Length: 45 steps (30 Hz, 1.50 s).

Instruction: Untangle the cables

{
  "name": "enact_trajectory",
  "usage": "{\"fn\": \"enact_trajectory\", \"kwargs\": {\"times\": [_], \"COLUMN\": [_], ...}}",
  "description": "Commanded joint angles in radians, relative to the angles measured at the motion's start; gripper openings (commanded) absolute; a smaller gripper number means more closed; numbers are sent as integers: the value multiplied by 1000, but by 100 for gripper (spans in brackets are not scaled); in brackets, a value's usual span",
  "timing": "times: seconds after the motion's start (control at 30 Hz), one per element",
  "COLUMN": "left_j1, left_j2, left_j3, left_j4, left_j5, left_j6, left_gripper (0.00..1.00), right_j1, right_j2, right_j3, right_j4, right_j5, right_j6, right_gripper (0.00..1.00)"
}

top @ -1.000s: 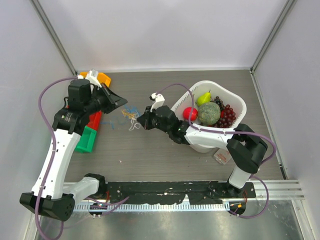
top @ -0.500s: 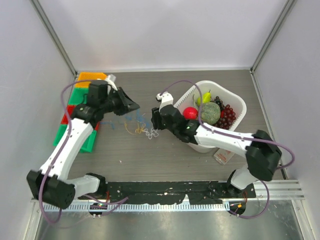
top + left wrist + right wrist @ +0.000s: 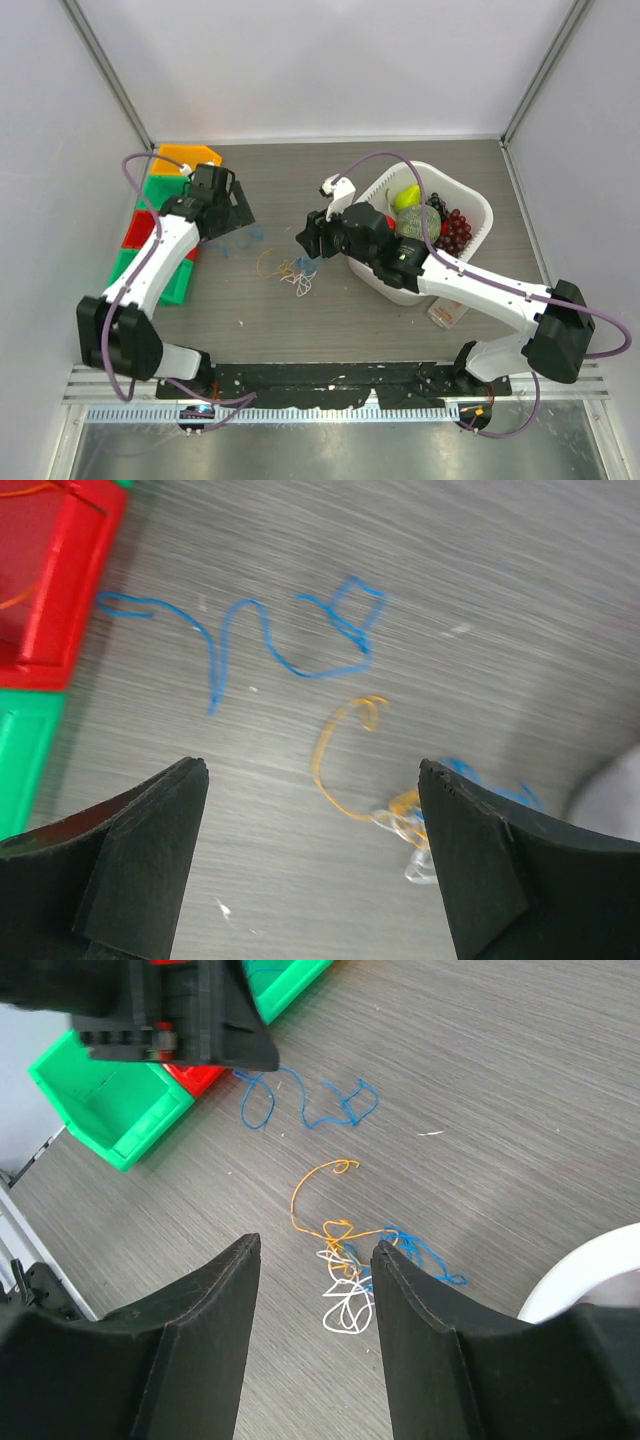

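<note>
The cables lie loose on the grey table. A blue strand (image 3: 290, 640) (image 3: 310, 1105) (image 3: 240, 240) snakes out alone, its end near the red bin. An orange strand (image 3: 300, 1195) (image 3: 325, 765) curls down into a small clump of white loops (image 3: 345, 1305) (image 3: 300, 282) and more blue wire (image 3: 420, 1255). My left gripper (image 3: 312, 770) (image 3: 243, 210) hovers open above the blue strand, holding nothing. My right gripper (image 3: 317, 1243) (image 3: 303, 240) hangs open above the clump, and nothing sits between its fingers.
Red (image 3: 138, 228), green (image 3: 160, 282) and orange (image 3: 190, 155) bins stand along the left edge. A white basket (image 3: 478, 205) of fruit sits at the right, under the right arm. A small pale packet (image 3: 445, 312) lies just in front of the basket.
Both grippers have opened and let go of the cables, which now lie on the table. The left gripper has drawn back to the left and the right gripper has pulled away from the clump.
</note>
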Motion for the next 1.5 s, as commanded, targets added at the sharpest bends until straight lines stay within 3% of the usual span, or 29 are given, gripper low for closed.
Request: {"fn": "enact_trajectory", "kwargs": {"times": [0.0,0.13,0.27,0.3,0.4,0.43,0.57,0.83,1.07,1.13,1.47], "left_j1": [27,49,62,72,84,84,84,84,84,84,82], "left_j2": [189,350,401,415,403,374,199,-68,-214,-237,-262], "left_j3": [61,90,81,85,104,99,87,121,202,220,273], "left_j4": [-40,-33,23,22,6,0,-49,-159,-155,-143,-127], "left_j5": [-169,-175,-137,-100,9,34,202,518,658,675,743], "left_j6": [73,79,93,102,142,153,226,253,176,162,98], "left_gripper": [90,89,83,72,2,0,0,0,0,0,0], "right_j1": [3,2,2,2,2,2,-18,-115,-185,-207,-213], "right_j2": [-21,-38,-43,-41,-23,-17,51,201,229,227,180], "right_j3": [21,10,4,4,18,22,79,289,328,328,234], "right_j4": [34,34,34,34,33,30,-16,-57,-25,-12,127], "right_j5": [-34,-42,-45,-44,-48,-63,-183,-349,-416,-435,-459], "right_j6": [-17,-11,-11,-10,-19,-25,-65,16,73,157,237], "right_gripper": [54,54,54,54,54,54,54,56,57,57,55]}}
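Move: The loose blue cable lies on the table about 13 cm below the open left hand, the part to be gripped some 4 cm to the left and 2 cm ahead. The red bin is about 16 cm left and 5 cm ahead; the white, yellow and blue tangle lies 13 cm right and 4 cm back, down at table level. From the right hand, the blue cable is roughly 20 cm left, 8 cm ahead and 19 cm below. The blue cable is pinched by the left hand, which drops about 13 cm, bearing left as its fingers tip down, and shuts on it. The left hand then lifts it nearly 30 cm, drawing back and right and turning clockwise about 30 degrees. Late on, the right hand eases forward, slightly left and up towards the raised cable, fingers still part open. ##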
